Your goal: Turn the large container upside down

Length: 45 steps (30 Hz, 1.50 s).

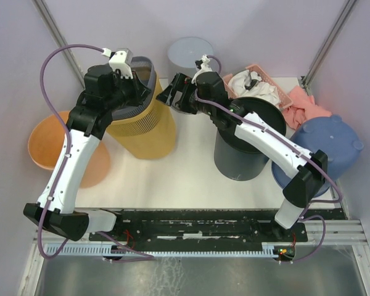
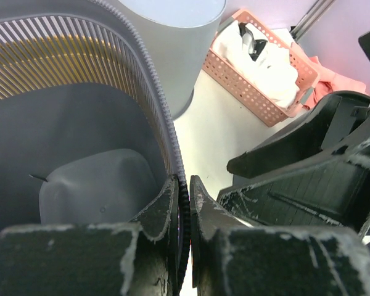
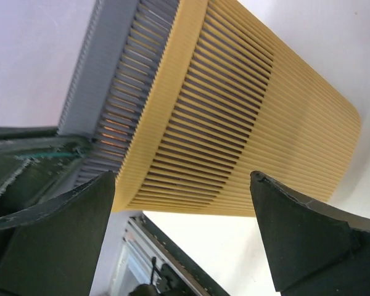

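Observation:
The large container [image 1: 145, 129] is a yellow ribbed bin with a grey slatted rim, standing at the back left of the white table. My left gripper [image 1: 140, 84] is shut on its rim. In the left wrist view the toothed rim edge [image 2: 157, 86] runs straight between the closed fingers of the gripper [image 2: 186, 192], and the grey inside [image 2: 80, 129] shows. My right gripper [image 1: 168, 95] hangs open just right of the rim, apart from it. In the right wrist view the yellow wall [image 3: 234, 105] lies beyond the wide-open gripper [image 3: 182, 179].
A pale grey bin [image 1: 191, 52] stands behind the container and a dark grey bin [image 1: 240, 157] to its right. A pink basket [image 1: 282, 92] of white cloths, a pink cloth [image 1: 305, 112] and a blue tub [image 1: 330, 148] fill the right side. An orange bowl [image 1: 49, 145] sits left.

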{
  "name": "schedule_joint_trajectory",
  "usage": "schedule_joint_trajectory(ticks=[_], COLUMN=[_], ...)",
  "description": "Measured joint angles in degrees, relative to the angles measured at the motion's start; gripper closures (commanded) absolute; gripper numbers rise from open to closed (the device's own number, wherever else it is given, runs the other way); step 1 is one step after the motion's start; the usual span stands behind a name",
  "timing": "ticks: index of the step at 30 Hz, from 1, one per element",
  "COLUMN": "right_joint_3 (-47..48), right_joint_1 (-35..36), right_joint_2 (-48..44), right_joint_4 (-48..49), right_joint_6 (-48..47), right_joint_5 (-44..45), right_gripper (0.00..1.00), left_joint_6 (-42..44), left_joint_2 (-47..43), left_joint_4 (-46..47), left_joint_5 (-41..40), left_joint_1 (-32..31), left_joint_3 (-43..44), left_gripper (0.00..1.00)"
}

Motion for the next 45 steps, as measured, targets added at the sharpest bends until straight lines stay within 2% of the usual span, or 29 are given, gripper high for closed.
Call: schedule_joint_trajectory(ticks=[8,17,26,30,33,37,45], right_joint_3=[5.77,3.04,-4.28,-5.40,-6.05,-5.97,-1.11], right_joint_1=[-0.35,-0.76,-1.90,-2.12,-2.27,-2.84,-2.47], right_joint_2=[4.96,6.29,3.06,3.06,3.54,5.42,10.64], right_joint_4=[1.55,3.19,7.65,6.95,5.40,5.92,5.77], right_joint_6=[4.22,6.40,9.22,9.31,9.33,9.99,10.27], right_joint_5=[0.00,0.00,3.43,3.82,4.87,6.56,4.83], right_gripper=[0.02,0.02,0.02,0.02,0.02,0.02,0.04], left_joint_6=[-0.61,-0.72,-0.70,-0.59,-0.22,0.94,1.14], left_joint_2=[-1.62,-0.83,8.55,11.34,13.77,13.33,5.49], left_joint_4=[0.33,-0.76,-8.76,-12.72,-15.69,-16.06,-8.13], left_joint_5=[0.44,0.00,-0.76,-2.56,-3.21,-4.61,-6.01], left_joint_1=[-0.04,-0.63,-3.06,-3.28,-3.28,-3.63,-4.66], left_joint_3=[-1.53,-0.07,16.72,26.99,38.12,47.60,48.74], left_gripper=[0.97,0.97,0.97,0.97,0.97,0.97,0.97])
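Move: The grey basket, nested in the yellow basket, is already pinched by the left hand at its near right rim; its middle lies some 6 cm ahead, 5 cm left and 13 cm below. The yellow basket's middle is about 4 cm ahead, 2 cm left and 22 cm below, with the orange bin roughly 9 cm back and 25 cm left. From the open right hand, the yellow basket's middle is about 4 cm ahead, 9 cm left and 18 cm below; the upturned pale bin stands 20 cm ahead, 8 cm right. The grey basket, its rim still pinched, is held nearly in place by the left hand, then drawn quickly up out of the yellow basket, about 27 cm, swinging back some 10 cm late in the rise while the wrist tips the fingers upward about 35 degrees. The right hand bobs up slightly, then sinks and eases forward at the yellow basket's rim, fingers wide open and ending astride its wall. ##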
